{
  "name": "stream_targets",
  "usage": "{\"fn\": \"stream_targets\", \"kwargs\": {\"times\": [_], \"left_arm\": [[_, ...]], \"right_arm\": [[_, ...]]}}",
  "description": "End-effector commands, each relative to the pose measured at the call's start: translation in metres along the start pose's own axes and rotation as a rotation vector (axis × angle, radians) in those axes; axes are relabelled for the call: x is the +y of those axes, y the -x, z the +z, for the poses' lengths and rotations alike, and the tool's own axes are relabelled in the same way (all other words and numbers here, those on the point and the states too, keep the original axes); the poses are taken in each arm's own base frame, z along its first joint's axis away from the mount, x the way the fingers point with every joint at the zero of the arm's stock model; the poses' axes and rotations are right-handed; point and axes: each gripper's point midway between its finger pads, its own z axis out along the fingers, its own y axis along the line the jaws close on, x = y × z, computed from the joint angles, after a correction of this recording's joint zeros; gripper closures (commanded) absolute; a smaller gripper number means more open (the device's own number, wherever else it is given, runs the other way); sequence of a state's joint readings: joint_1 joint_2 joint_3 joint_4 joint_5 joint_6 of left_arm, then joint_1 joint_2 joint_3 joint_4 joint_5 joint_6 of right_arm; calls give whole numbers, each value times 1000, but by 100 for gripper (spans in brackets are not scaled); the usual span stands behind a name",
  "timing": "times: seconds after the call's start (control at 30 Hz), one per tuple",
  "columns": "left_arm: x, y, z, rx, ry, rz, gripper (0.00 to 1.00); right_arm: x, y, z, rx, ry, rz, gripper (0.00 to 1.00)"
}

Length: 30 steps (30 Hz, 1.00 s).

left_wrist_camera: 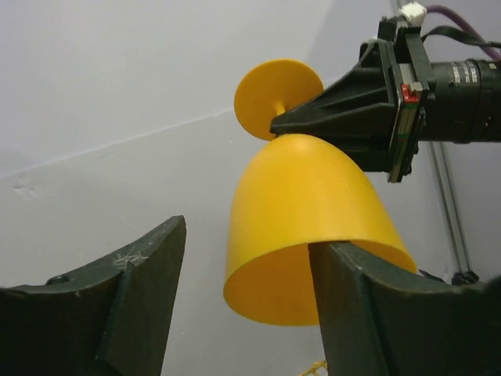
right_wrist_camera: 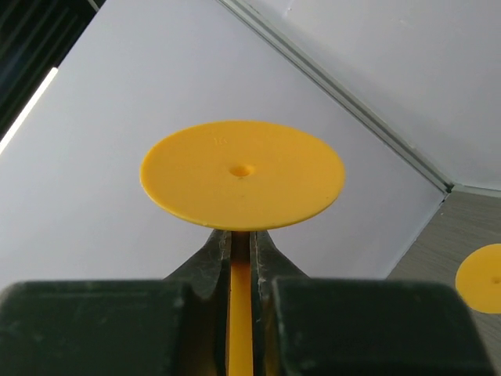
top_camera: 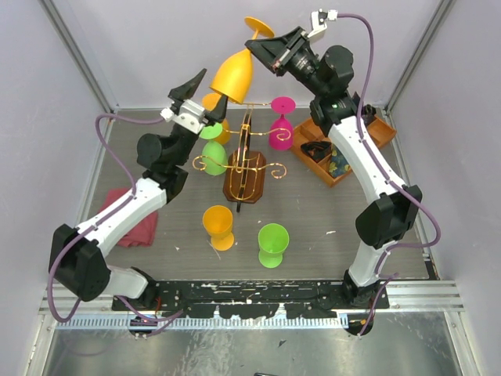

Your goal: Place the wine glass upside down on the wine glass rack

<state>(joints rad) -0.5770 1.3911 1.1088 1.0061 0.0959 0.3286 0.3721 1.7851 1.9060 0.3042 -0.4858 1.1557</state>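
Note:
My right gripper [top_camera: 262,48] is shut on the stem of a yellow-orange wine glass [top_camera: 233,74] and holds it high, tilted, bowl down and foot up. In the right wrist view its fingers [right_wrist_camera: 211,254] pinch the stem under the round foot [right_wrist_camera: 243,174]. My left gripper [top_camera: 205,95] is open just left of and below the bowl's rim. In the left wrist view the bowl [left_wrist_camera: 301,219] sits between the open fingers, one finger [left_wrist_camera: 360,313] overlapping the rim. The wine glass rack [top_camera: 244,176], dark brown wood with gold wire arms, stands below on the table.
A green glass, an orange one [top_camera: 213,102] and a magenta one [top_camera: 282,125] are around the rack. An orange glass [top_camera: 219,227] and a green glass [top_camera: 273,244] stand in front. An orange compartment tray [top_camera: 344,149] is at right, a red cloth [top_camera: 129,223] at left.

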Motion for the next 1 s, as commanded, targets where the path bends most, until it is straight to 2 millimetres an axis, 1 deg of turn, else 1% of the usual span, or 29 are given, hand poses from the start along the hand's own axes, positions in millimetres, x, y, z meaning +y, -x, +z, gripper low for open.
{"fn": "stream_targets", "kwargs": {"times": [0.0, 0.1, 0.13, 0.17, 0.23, 0.3, 0.37, 0.4, 0.43, 0.5, 0.53, 0.7, 0.73, 0.83, 0.87, 0.97], "left_arm": [[-1, -2, -11, 76, -19, -5, 23], [0, -6, -18, 132, -21, -15, 16], [0, -9, -20, 155, -21, -20, 14], [0, -14, -22, 186, -22, -27, 13], [4, -26, -25, 264, -6, -53, 9], [14, -37, -29, 350, 32, -106, 8], [35, -45, -32, 414, 96, -177, 8], [40, -47, -33, 433, 113, -213, 8], [51, -51, -35, 448, 148, -248, 8], [62, -57, -37, 465, 180, -274, 8], [66, -59, -38, 466, 190, -274, 8], [73, -70, -42, 481, 214, -250, 8], [73, -72, -43, 484, 217, -249, 8], [77, -78, -47, 496, 236, -243, 8], [79, -80, -48, 502, 241, -242, 8], [83, -85, -51, 512, 259, -246, 8]], "right_arm": [[38, 23, -4, -44, 65, -191, 99], [38, 42, -12, -93, 11, -309, 99], [39, 52, -19, -120, -19, -362, 99], [36, 59, -25, -140, -58, -416, 99], [31, 72, -42, -176, -156, -529, 99], [24, 81, -63, -211, -267, -641, 99], [17, 89, -89, -241, -381, -743, 99], [14, 88, -101, -242, -421, -780, 99], [8, 87, -114, -239, -465, -802, 99], [-2, 82, -140, -227, -547, -847, 99], [-8, 76, -152, -207, -581, -864, 99], [-38, 48, -205, -97, -740, -904, 99], [-39, 43, -216, -85, -752, -916, 99], [-52, 25, -237, -40, -769, -948, 99], [-62, 16, -244, -13, -768, -962, 99], [-76, -4, -254, 33, -719, -1031, 99]]}}
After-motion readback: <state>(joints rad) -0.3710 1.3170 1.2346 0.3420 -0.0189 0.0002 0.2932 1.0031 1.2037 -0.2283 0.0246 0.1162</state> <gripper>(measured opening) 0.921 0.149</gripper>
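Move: The stem-held orange glass in the right hand is bound for the wine glass rack's free middle right hook, about 2 cm back, 9 cm right and 28 cm below that hand. The hanging pink glass is some 4 cm ahead, 8 cm right and 30 cm below; the hanging green glass is 3 cm back, 9 cm left and 32 cm below. From the left hand, the hook lies roughly 5 cm ahead, 14 cm right and 25 cm below. Still pinching the stem, right hand swings the glass some 20 cm right, back, then down; left opens wider, withdraws leftward. ##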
